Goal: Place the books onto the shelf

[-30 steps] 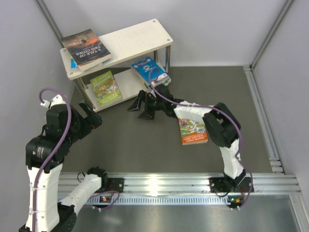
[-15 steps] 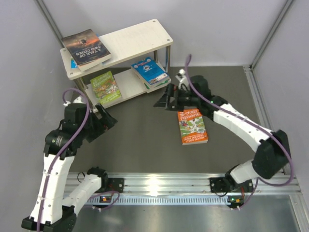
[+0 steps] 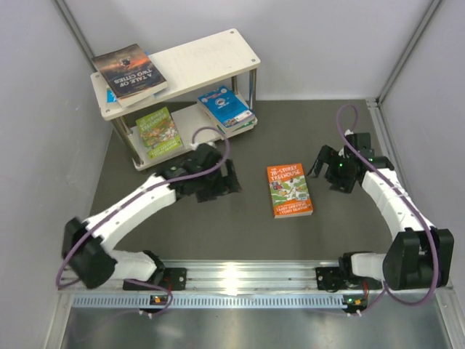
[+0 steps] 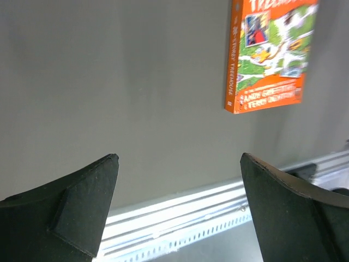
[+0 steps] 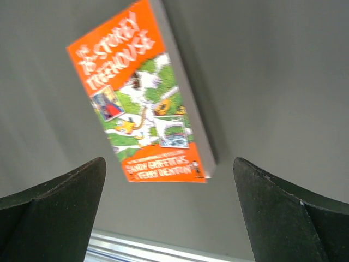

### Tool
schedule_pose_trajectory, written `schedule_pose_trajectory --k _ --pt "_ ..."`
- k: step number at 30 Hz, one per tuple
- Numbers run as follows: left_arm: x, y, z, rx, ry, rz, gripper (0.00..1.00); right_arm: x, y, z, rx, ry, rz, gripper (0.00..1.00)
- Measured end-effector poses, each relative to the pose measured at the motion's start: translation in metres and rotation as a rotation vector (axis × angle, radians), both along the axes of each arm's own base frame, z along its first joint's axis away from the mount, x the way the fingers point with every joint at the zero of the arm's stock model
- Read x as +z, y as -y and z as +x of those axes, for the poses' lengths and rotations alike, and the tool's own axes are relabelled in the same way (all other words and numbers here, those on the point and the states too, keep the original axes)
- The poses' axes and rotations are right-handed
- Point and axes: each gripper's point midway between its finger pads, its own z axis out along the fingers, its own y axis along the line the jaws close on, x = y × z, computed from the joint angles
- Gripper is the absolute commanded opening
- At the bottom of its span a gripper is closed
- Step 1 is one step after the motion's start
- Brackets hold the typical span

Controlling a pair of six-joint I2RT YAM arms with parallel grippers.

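Note:
An orange "Treehouse" book (image 3: 290, 190) lies flat on the dark table, apart from both grippers. My left gripper (image 3: 229, 182) is open just left of it; in the left wrist view the book (image 4: 270, 54) sits up and to the right of the gripper (image 4: 179, 158). My right gripper (image 3: 325, 174) is open just right of the book, which lies beyond the gripper (image 5: 169, 161) in the right wrist view (image 5: 142, 103). The shelf (image 3: 203, 54) stands at the back left. It carries a dark book (image 3: 129, 70) on top, and a green book (image 3: 158, 131) and a blue book (image 3: 227, 107) below.
An aluminium rail (image 3: 232, 280) with the arm bases runs along the table's near edge and shows in both wrist views (image 4: 180, 218) (image 5: 125, 248). Pale walls close in the left, back and right. More book edges peek out under the dark book.
The left arm swung from the left wall across to the table's middle beside the orange book. The right arm pulled back from the shelf to the book's right. Both grippers stayed open.

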Motion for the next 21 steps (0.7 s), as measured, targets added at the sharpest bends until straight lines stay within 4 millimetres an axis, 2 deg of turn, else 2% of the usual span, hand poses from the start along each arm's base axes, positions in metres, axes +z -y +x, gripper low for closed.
schedule_pose_trajectory --k 3,5,7,10,16,19,21 --pt "-0.045 0.036 0.008 -0.057 -0.067 0.050 0.99 -0.017 0.007 -0.006 0.001 -0.055 -0.019 1.00" --pt "-0.073 0.053 0.011 -0.082 -0.108 0.081 0.99 -0.033 0.006 -0.010 0.013 -0.106 -0.022 1.00" --pt "-0.091 0.067 0.016 -0.103 -0.142 0.095 0.99 -0.050 0.006 -0.016 0.019 -0.157 -0.022 1.00" --pt "-0.107 0.090 0.028 -0.125 -0.158 0.071 0.99 -0.069 0.004 -0.023 0.025 -0.216 -0.014 1.00" --pt "-0.126 0.124 0.044 -0.149 -0.167 -0.001 0.99 -0.098 -0.009 -0.022 0.047 -0.263 0.059 1.00" --pt "-0.138 0.135 0.045 -0.166 -0.188 -0.031 0.99 -0.094 -0.022 -0.011 0.056 -0.229 0.144 1.00" --pt "-0.137 0.149 0.047 -0.188 -0.197 -0.084 0.99 -0.092 -0.033 -0.005 0.071 -0.203 0.203 0.96"
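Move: The orange treehouse book lies flat, about 22 cm to the left hand's right, some 6 cm farther out and 16 cm below it. The blue book stack on the lower shelf stands roughly 32 cm straight ahead of that hand and 9 cm below. The green book on the same shelf is about 24 cm ahead, 22 cm left and 12 cm lower. From the right hand the orange book lies about 9 cm left, 2 cm ahead and 12 cm down. Rightward and down together, the left hand sweeps about 15 cm across and nearly as far down, reaching about 5 cm forward, to the orange book's left edge. The right hand sinks some 9 cm beside the right edge, then edges 3 or 4 cm left over it, its wrist tilting about 15 degrees. Both grippers stay wide open, inner fingers over the cover; contact can't be made out. ##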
